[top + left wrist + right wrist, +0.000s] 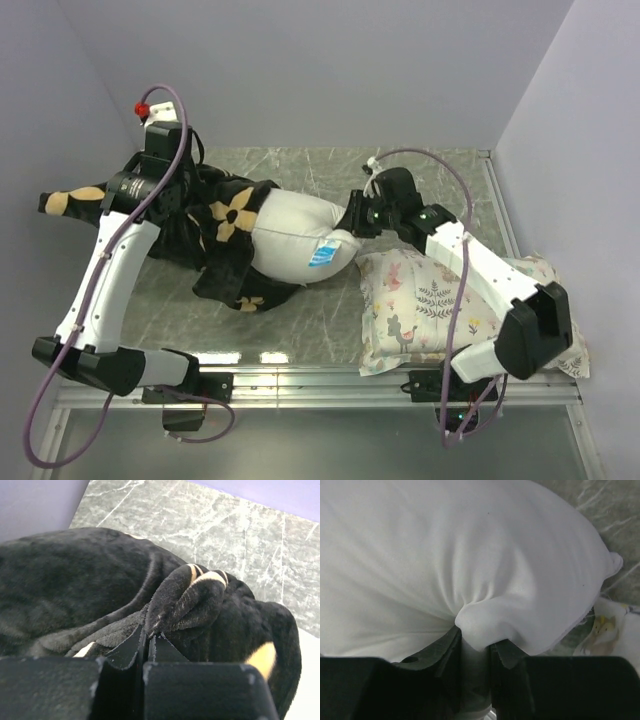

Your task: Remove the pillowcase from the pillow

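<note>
The black plush pillowcase (225,250) with tan flowers lies bunched on the left of the marble table, still round the left end of the plain white pillow (295,235). My left gripper (148,637) is shut on a fold of the pillowcase (190,600); from above it is lost in the black fabric under the wrist. My right gripper (352,222) is at the pillow's right end. Its jaws stand a little apart, and a puckered fold of the pillow (470,545) bulges between the right gripper (476,642) fingers.
A printed pillow (420,300) lies at the front right under my right forearm, and its corner (615,630) shows beside the white pillow. Lilac walls close in the left, back and right. A metal rail (300,375) runs along the near edge.
</note>
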Controlling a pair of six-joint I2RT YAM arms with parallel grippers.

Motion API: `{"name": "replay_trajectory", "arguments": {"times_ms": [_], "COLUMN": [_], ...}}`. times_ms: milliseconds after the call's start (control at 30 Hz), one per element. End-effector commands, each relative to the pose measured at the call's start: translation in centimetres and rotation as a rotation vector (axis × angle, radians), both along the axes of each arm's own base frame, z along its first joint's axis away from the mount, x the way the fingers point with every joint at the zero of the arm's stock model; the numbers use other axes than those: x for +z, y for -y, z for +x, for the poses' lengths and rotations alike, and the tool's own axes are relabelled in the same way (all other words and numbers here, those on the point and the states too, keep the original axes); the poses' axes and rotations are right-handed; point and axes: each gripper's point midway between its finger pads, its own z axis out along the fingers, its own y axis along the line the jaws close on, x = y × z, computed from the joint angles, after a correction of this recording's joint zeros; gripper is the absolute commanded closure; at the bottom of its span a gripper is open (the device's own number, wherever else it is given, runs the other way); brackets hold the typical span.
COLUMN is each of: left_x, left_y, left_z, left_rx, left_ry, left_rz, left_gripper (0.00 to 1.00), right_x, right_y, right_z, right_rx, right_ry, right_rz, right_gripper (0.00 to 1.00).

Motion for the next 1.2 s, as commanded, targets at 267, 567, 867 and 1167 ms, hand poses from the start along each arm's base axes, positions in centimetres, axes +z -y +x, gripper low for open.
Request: {"name": "replay_trajectory", "arguments": {"times_ms": [267, 567, 867, 1167], "left_x": [-1.5, -10.3, -18.5, -23.8], "left_y": [3.4, 5.6, 6.1, 7.6], "left_z": [8.4, 16.4, 19.6, 18.3], "left_rx": [-0.056, -0.081, -0.113, -0.188], "left_ry": [0.016, -0.188, -0.334, -0.421], "left_rz": [0.004, 0.093, 0.092, 0.038], "left_gripper": [0.8, 0.65, 0.63, 0.52], "right_x": [-0.9, -3.2, 5.5, 13.9], "right_y": [0.1, -1.6, 4.2, 8.4], "right_z": [10.2, 12.9, 15.9, 12.9], "right_rx": [-0.092, -0.076, -0.222, -0.327], "right_ry": [-0.012, -0.133, 0.07, 0.403], "right_rz": [0.026, 0.145, 0.31, 0.394], "right_gripper": [0.44, 0.36, 0.24, 0.21]}}
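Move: The left gripper, shut on the pillowcase, has the pillow's bare white part about 22 cm to its right, 7 cm back and 18 cm below; the pillowcase mouth around it is some 13 cm right, 7 cm back and 18 cm below that gripper. From the right gripper, still around the pillow's corner, that white part lies about 11 cm left, 3 cm back and 6 cm lower. The floral pillow is roughly 26 cm right, 17 cm back and 14 cm below the right gripper. Swing both grippers forward to carry the pillow and pillowcase out over the table: bring the left one about 22 cm forward while sinking some 15 cm and drifting right, loosening its fingers to nearly half open around the cloth. Take the right one about 15 cm forward, opening wide to let go of the pillow's corner, then draw it right and up, away from the pillow, rolling its left side up and turning clockwise. ##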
